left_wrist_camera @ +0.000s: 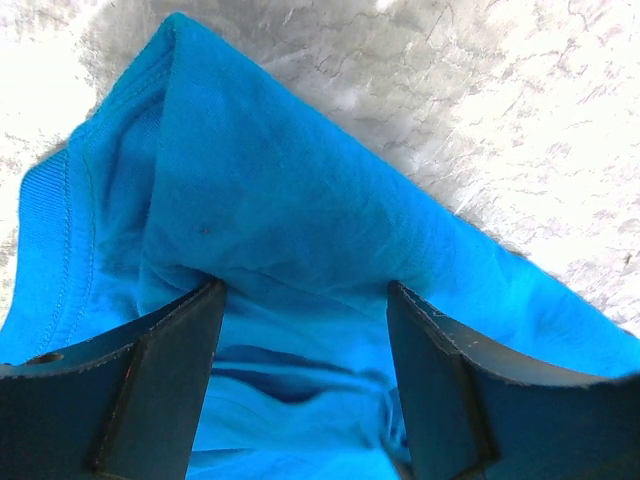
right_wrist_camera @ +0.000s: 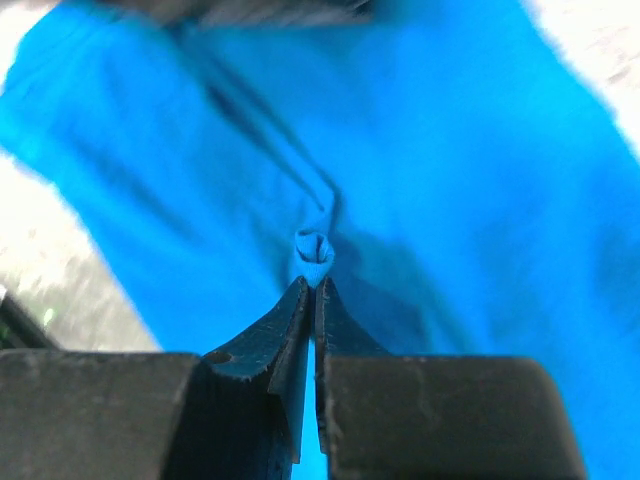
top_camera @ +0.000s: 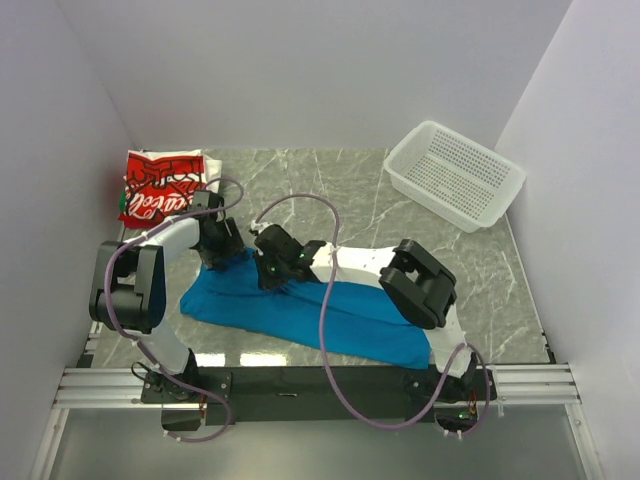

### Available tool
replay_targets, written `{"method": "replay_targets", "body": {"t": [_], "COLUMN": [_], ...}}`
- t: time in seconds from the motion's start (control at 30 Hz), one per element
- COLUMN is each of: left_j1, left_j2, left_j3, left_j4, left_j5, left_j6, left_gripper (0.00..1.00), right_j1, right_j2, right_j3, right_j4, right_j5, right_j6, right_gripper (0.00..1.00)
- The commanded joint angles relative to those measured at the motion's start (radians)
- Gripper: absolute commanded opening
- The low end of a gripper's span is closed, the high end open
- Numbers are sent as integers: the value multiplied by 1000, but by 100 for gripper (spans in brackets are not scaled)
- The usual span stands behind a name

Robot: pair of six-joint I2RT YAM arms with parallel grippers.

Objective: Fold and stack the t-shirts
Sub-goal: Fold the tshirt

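A bright-blue t-shirt (top_camera: 350, 322) lies crumpled in a long band across the near half of the marble table. My right gripper (top_camera: 276, 280) is over its middle. In the right wrist view this gripper (right_wrist_camera: 313, 287) is shut on a small pinched fold of the blue t-shirt (right_wrist_camera: 314, 247). My left gripper (top_camera: 218, 250) is at the shirt's left end. It stands open (left_wrist_camera: 305, 290), and its two fingers straddle a raised ridge of the blue cloth (left_wrist_camera: 280, 180) without closing on it. A folded red-and-white t-shirt (top_camera: 160, 186) with white lettering rests at the back left corner.
A white perforated basket (top_camera: 455, 175) sits at the back right, tilted against the corner. Grey walls close in the table on the left, back and right. Bare marble (top_camera: 330, 190) shows between the shirts and the basket.
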Motion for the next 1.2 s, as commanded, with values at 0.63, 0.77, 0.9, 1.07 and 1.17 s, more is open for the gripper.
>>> {"method": "replay_targets", "body": {"t": [0.63,0.77,0.9,1.07,1.17], "left_j1": [31,33,34,34,34], "left_j2": [50,44,20,-30,-56], "left_j3": [-11,-23,-34,-18,5], "left_j4": [4,7,5,2,-4], "left_j5": [-5,-4,-2,-2,-16], "left_j6": [45,48,50,53,45], "left_gripper": [73,73,73,73,73], "right_j1": [103,83,68,60,45], "right_j2": [-292,-309,-271,-266,-335], "right_j3": [-152,-123,-66,-49,-121], "right_j4": [-5,2,-18,-84,-102], "right_j5": [-51,-9,20,106,147], "right_j6": [-223,-196,-168,-63,6], "right_gripper": [38,40,40,40,40]}}
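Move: The right hand already pinches a small fold of the blue t-shirt; the shirt's near edge, towards which it is taken, lies about 11 cm back and 2 cm lower. The shirt's left end is some 20 cm left and 5 cm back, the red Coca-Cola bundle roughly 26 cm left and 25 cm ahead. From the left hand, that near edge is about 17 cm back and 12 cm to its right. While the left stays put, the right draws its pinched fold back about 7 cm, releases, then rises forward. ##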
